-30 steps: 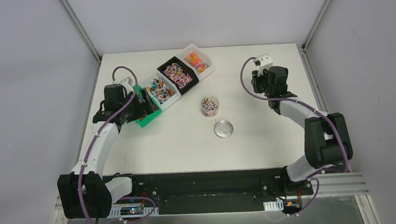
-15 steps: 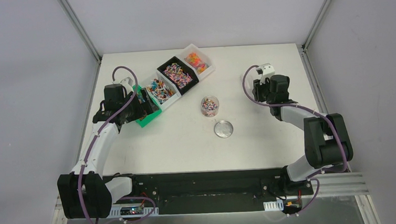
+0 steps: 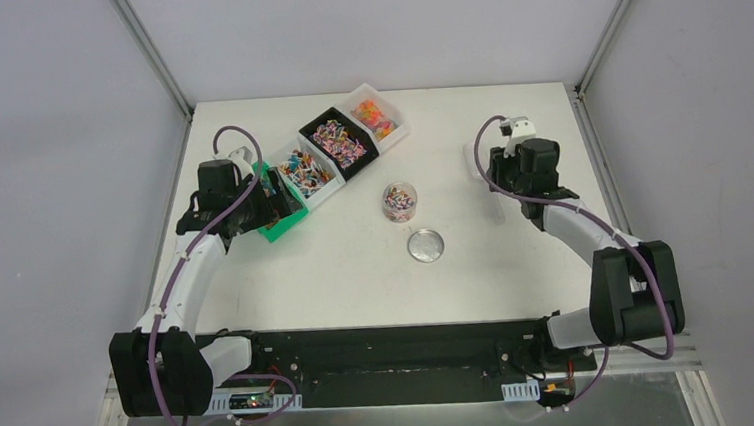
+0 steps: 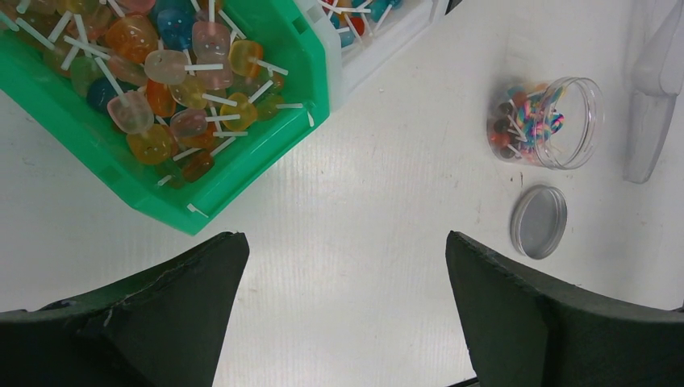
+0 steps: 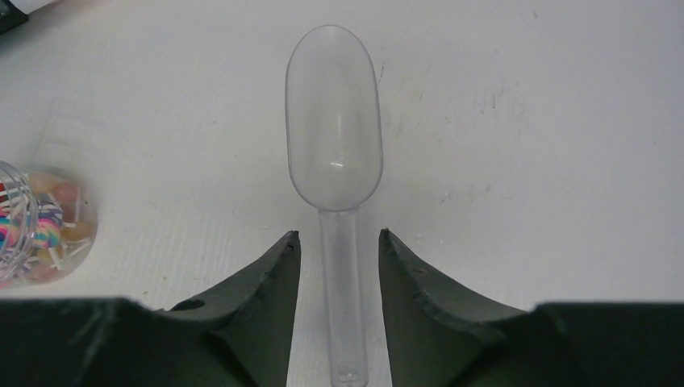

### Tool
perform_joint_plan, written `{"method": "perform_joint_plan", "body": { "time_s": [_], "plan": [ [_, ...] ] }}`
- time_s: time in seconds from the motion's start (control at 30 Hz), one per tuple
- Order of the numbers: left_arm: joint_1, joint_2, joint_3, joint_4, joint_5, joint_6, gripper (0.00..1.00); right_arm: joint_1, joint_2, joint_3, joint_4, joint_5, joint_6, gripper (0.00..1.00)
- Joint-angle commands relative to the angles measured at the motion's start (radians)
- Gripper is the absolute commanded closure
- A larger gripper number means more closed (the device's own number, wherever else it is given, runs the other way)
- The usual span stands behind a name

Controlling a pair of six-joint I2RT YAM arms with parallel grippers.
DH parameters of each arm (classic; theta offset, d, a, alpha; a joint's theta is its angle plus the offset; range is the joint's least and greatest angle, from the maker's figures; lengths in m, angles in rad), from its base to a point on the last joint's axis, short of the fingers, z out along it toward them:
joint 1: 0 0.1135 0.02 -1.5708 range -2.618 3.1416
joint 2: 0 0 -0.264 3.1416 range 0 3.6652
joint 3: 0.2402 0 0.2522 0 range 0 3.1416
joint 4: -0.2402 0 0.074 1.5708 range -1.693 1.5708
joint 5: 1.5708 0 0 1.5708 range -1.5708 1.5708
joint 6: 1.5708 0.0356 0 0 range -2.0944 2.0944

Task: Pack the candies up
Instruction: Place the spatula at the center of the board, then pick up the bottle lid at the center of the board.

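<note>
Candies (image 4: 161,89) in mixed bright colours, on short white sticks, fill a green bin (image 4: 202,201). More candies (image 4: 520,121) lie in a clear jar (image 3: 399,202) on the table. Its lid (image 3: 425,246) lies beside it, off the jar. My left gripper (image 4: 345,235) hangs open over bare table just in front of the green bin, with nothing between its fingers. My right gripper (image 5: 339,234) is open at the right of the table. A clear plastic scoop (image 5: 335,129) lies flat with its handle below the fingers, not yet between them.
Three more bins of candies stand in a diagonal row behind the green one: white (image 3: 302,170), black (image 3: 338,141), white (image 3: 378,116). The jar (image 5: 36,222) is left of the scoop. Grey walls and metal posts close off the back and sides.
My right gripper has opened wider and the arm has drawn back to the right. The left arm has not moved.
</note>
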Motion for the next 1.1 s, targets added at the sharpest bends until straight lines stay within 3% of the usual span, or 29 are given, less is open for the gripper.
{"method": "perform_joint_plan", "body": {
  "time_s": [0.0, 0.07, 0.3, 0.53, 0.77, 1.07],
  "plan": [
    [-0.007, -0.052, 0.042, 0.012, -0.036, 0.016, 0.01, 0.005, -0.077, 0.104, -0.211, 0.076, 0.152, 0.59],
    [-0.008, -0.079, 0.044, 0.012, -0.074, 0.01, 0.01, 0.018, -0.117, 0.11, -0.267, 0.151, 0.205, 0.6],
    [-0.008, -0.159, 0.046, 0.01, -0.161, -0.012, 0.01, 0.081, -0.263, 0.077, -0.42, 0.16, 0.392, 0.6],
    [-0.008, -0.18, 0.042, 0.01, -0.185, -0.017, 0.01, 0.26, -0.303, 0.016, -0.438, 0.212, 0.486, 0.6],
    [-0.008, -0.187, 0.039, 0.01, -0.185, -0.017, 0.01, 0.475, -0.219, -0.015, -0.393, 0.284, 0.574, 0.6],
    [-0.008, -0.183, 0.037, 0.01, -0.174, -0.017, 0.01, 0.655, -0.003, 0.072, -0.378, 0.368, 0.604, 0.6]
  ]
}}
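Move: The metal lid is about 13 cm back from the right hand and 15 cm to its left, roughly 8 cm below. The candy jar stands some 9 cm farther out than the lid and 5 cm left of it; the released spatula lies just under the right hand, its middle about 3 cm ahead and 1 cm left. From the left hand, the lid lies about 29 cm right, 4 cm back and 12 cm lower. Leaving the spatula, the right hand backs and lifts nearly 5 cm, turning a little clockwise, then swings left and back while sinking some 10 cm to just above the lid, turning back and tipping its part-open fingers about 20 degrees farther down. The empty left hand rises about 4 cm, drifts left and tilts up slightly, clear of the green box. ##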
